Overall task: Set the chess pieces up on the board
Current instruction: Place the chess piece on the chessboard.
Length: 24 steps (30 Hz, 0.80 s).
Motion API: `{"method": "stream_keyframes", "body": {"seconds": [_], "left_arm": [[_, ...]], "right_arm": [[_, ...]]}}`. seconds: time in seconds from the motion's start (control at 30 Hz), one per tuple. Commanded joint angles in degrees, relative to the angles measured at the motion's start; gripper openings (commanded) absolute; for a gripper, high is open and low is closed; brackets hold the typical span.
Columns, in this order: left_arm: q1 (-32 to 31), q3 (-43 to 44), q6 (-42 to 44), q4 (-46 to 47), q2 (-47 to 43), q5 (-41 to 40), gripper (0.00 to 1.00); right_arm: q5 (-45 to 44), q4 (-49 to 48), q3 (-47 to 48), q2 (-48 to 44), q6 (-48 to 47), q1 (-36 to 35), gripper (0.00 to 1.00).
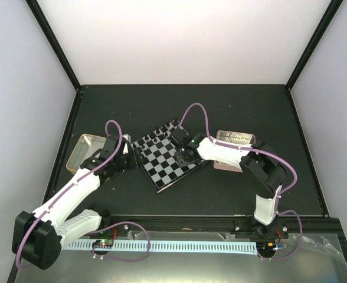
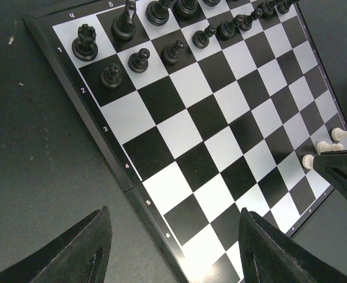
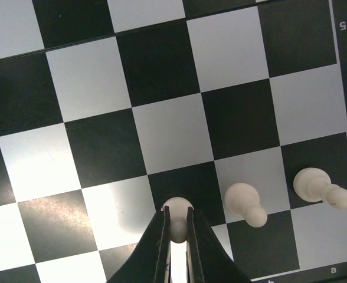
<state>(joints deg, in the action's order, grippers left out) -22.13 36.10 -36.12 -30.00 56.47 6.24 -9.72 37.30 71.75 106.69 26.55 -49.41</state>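
Note:
The board [image 1: 161, 166] lies turned at an angle in the middle of the table. Black chess pieces [image 2: 139, 60] fill its two far rows in the left wrist view. Two cream-white pawns [image 3: 244, 203] [image 3: 318, 187] stand in a row near the board's edge. My right gripper [image 3: 176, 229] is shut on the head of a third white pawn [image 3: 177, 207], whose base rests on a black square beside them. My left gripper [image 2: 173, 212] hangs open over the board's rim [image 2: 153, 209] by the marks 5 and 6, with nothing between its fingers.
A shiny metal tin [image 1: 84, 151] sits left of the board, behind my left arm. A pink tray [image 1: 235, 141] lies to the right, partly under my right arm. My right gripper's fingers [image 2: 346, 172] reach in at the edge of the left wrist view.

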Motion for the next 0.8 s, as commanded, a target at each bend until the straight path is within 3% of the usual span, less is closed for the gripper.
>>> {"method": "stream_keyframes", "body": {"seconds": [0.0,0.4,0.57,0.77], "left_arm": [[0.3,0.2,0.5,0.2,-0.9,0.8,0.60],[0.3,0.8,0.3,-0.4,-1.6,0.9,0.60],[0.3,1.7,0.2,-1.9,-2.5,0.8,0.60],[0.3,2.4,0.1,-3.0,-5.9,3.0,0.60]], "right_arm": [[-3.3,0.4,1.0,1.5,1.0,-0.2,0.06],[0.3,-0.3,1.3,-5.0,1.4,0.0,0.29],[0.7,-1.8,-1.2,-11.4,2.7,2.5,0.31],[-1.7,-4.4,-10.7,-20.8,5.2,11.3,0.31]]}}
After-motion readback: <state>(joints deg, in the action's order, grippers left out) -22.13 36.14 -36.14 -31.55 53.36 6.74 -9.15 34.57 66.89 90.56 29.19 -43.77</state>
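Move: The right hand still grips the white pawn, whose dark square lies straight beneath, its surface about 2 cm below the hand point. A second white pawn stands about 2 cm right and 1 cm farther out, a third some 4 cm right and 2 cm out, both heads roughly 1 cm lower. The pink tray is about 17 cm right, 3 cm out. From the left hand, the square is some 16 cm right, about level, 9 cm down. The right fingers let go of the white pawn, opening to about a third while the hand stays in place over its square. The hand then lifts about 8 cm clear and, near the top, swings some 3 cm right and 2 cm forward towards the pink tray, its fingertips tipping outward and left by roughly 15 degrees. ##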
